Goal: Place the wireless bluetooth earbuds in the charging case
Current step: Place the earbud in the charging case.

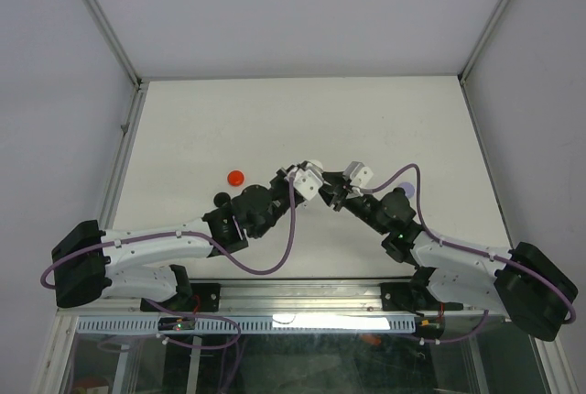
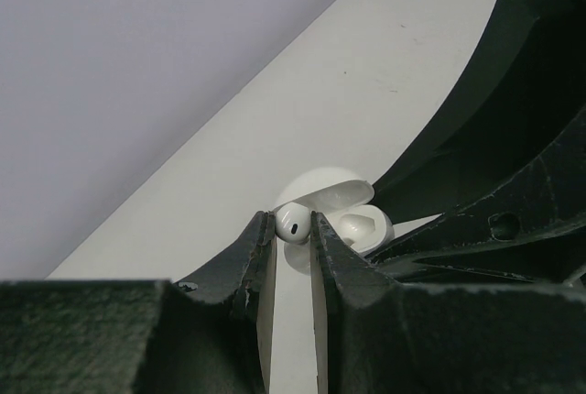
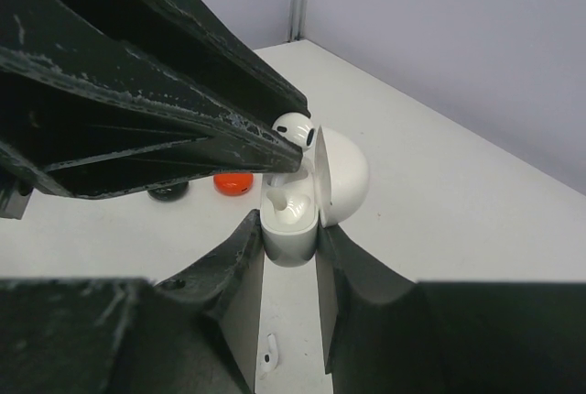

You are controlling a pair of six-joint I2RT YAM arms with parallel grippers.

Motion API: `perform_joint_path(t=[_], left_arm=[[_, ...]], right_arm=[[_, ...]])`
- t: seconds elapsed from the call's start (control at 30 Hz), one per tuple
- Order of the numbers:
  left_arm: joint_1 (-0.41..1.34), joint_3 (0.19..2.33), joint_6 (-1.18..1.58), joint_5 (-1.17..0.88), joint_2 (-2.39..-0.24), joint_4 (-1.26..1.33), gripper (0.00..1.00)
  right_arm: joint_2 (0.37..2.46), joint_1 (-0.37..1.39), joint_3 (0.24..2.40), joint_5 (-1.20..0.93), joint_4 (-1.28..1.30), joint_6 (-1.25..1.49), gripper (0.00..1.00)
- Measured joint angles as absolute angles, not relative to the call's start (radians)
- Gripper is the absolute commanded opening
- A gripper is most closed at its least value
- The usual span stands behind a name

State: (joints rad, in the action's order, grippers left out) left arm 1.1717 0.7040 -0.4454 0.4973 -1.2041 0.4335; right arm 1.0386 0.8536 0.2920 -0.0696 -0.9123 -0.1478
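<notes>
My right gripper (image 3: 290, 229) is shut on the base of a white charging case (image 3: 291, 234), held above the table with its domed lid (image 3: 346, 174) hinged open. My left gripper (image 2: 293, 224) is shut on a white earbud (image 2: 295, 223), which hangs right over the case's open cavity (image 2: 359, 225). In the right wrist view that earbud (image 3: 295, 128) sits at the left gripper's fingertips, just above the case mouth. A second white earbud (image 3: 268, 354) lies on the table under the right gripper. From above, both grippers (image 1: 320, 191) (image 1: 337, 194) meet mid-table and hide the case.
A red round case (image 1: 236, 177) and a black round case (image 1: 221, 198) lie on the table left of the grippers. A pale lavender round thing (image 1: 407, 191) shows beside the right arm. Grey walls close in the white table (image 1: 302, 119) at the back and sides.
</notes>
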Motion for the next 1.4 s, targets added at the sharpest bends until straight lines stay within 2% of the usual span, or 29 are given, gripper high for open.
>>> perform_joint_path(t=[0.83,1.1,1.17,1.4], left_arm=[[1.223,0.704,-0.414,0.498,-1.182,0.363,0.23],[1.224,0.707,-0.36,0.559,-1.187,0.332,0.25],[1.224,0.712,-0.342,0.576,-1.187,0.315,0.28],[1.222,0.729,-0.273,0.597,-1.18,0.282,0.47]], right_arm=[[1.037,0.855,0.292,-0.065,-0.89,-0.15,0.12],[1.033,0.855,0.292,-0.065,-0.894,-0.149,0.12],[1.033,0.855,0.292,-0.065,-0.894,-0.149,0.12],[1.033,0.855,0.292,-0.067,-0.888,-0.149,0.12]])
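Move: The open white charging case, lid up, is pinched in the right hand's pads, its middle about 1 cm above that hand's point. From the left hand, which holds an earbud, the case lies roughly 2 cm to the right, 1 cm back and 2 cm below. The second earbud is on the table some 15 cm beneath the left hand, about 1 cm forward and level sideways; the red disc is about 9 cm ahead and 20 cm left, 16 cm down. The earbud is taken down into the open case by the left hand, which travels about 2 cm back and sinks a little, easing its pinch and letting go. It then sinks nearly 1 cm more while drifting left and slightly forward, tips down some 5 degrees and spreads its fingers clearly wider beside the case. The right hand keeps its grip on the case and stays almost in place. ##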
